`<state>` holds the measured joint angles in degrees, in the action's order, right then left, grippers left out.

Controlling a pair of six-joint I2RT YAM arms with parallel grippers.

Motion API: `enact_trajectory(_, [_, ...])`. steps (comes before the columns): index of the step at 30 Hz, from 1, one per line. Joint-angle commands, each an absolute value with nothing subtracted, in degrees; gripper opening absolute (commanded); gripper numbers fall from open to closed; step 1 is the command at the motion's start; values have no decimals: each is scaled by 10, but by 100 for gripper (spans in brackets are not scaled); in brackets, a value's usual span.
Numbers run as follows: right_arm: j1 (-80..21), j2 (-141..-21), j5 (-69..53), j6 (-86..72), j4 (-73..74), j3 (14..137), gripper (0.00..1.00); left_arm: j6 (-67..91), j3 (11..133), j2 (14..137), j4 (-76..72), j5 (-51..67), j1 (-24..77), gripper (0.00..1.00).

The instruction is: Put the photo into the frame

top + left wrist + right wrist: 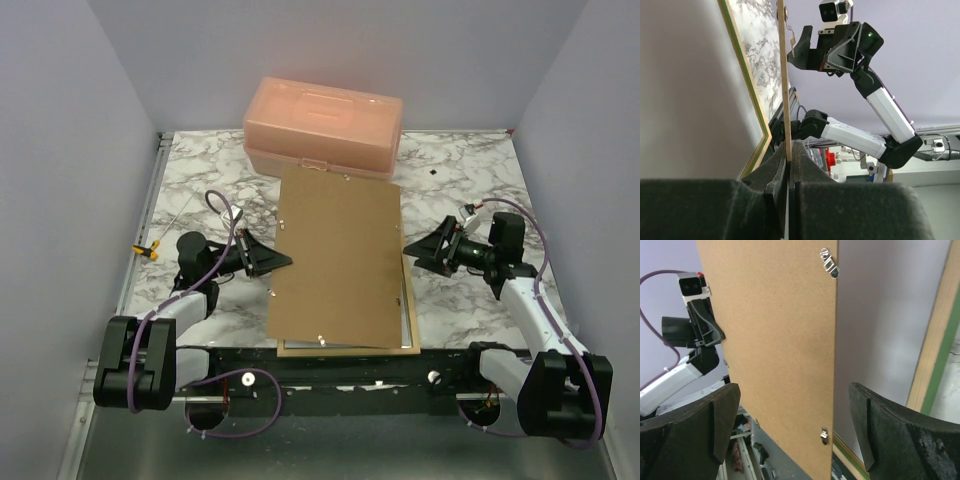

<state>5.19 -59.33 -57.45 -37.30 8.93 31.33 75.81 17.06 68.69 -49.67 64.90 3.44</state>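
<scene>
A plain brown backing board (335,255) lies askew over the frame (350,349), which is face down with its pale wood back up. My left gripper (287,262) is shut on the board's left edge (785,100), holding it well above the frame (747,100). At the board's right edge my right gripper (408,250) is open, its fingers (880,435) standing apart on either side of the board (775,340) without touching it. A plain pale grey surface (880,330) fills the frame (935,350) under the board. I cannot tell whether it is the photo; no printed side shows.
A peach plastic box (322,125) stands at the back, close to the board's far edge. A yellow clamp (147,250) sits on the table's left rim. A black rail (330,366) runs along the near edge between the arm bases. Walls close in on both sides.
</scene>
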Motion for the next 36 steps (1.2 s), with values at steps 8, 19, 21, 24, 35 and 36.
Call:
enact_trajectory(8, [50,-607,-473,-320,145,302,96,736,136,693,-521,600,31,0])
enact_trajectory(19, [50,-638,-452,-311,136,285,96,723,137,786,-554,603,33,0])
enact_trajectory(21, [50,-644,-448,-310,132,281,96,741,131,817,-604,606,35,0])
enact_trajectory(24, [51,-651,-442,-309,128,275,96,781,123,872,-700,608,39,0])
enact_trajectory(35, [51,-679,-421,-307,113,258,96,795,127,963,-778,590,67,0])
enact_trajectory(36, [50,-683,-420,-309,110,257,96,782,129,960,-761,587,69,0])
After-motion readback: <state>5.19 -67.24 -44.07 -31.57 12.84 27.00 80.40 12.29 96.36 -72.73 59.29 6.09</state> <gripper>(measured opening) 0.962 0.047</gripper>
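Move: Pinched by its left edge in the left fingers, the brown backing board has its middle about 13 cm to that hand's right, 2 cm ahead and some 6 cm lower. The frame it is being taken to has its middle about 16 cm right, 3 cm ahead and 15 cm below; the pink toolbox stands about 35 cm ahead and 9 cm right. From the open right hand, the board's middle is level ahead, about 18 cm left and 4 cm below, the frame's about 15 cm left, 1 cm ahead and 13 cm below. Lowering the backing board towards the frame, the left hand sinks about 8 cm with its grip kept on the left edge, easing slightly forward, and tips so that the board's far side goes down by some 15 degrees. The empty right hand, fingers staying wide open, also goes down about 9 cm beside the right edge, edging slightly right as its fingertips tilt further down. ##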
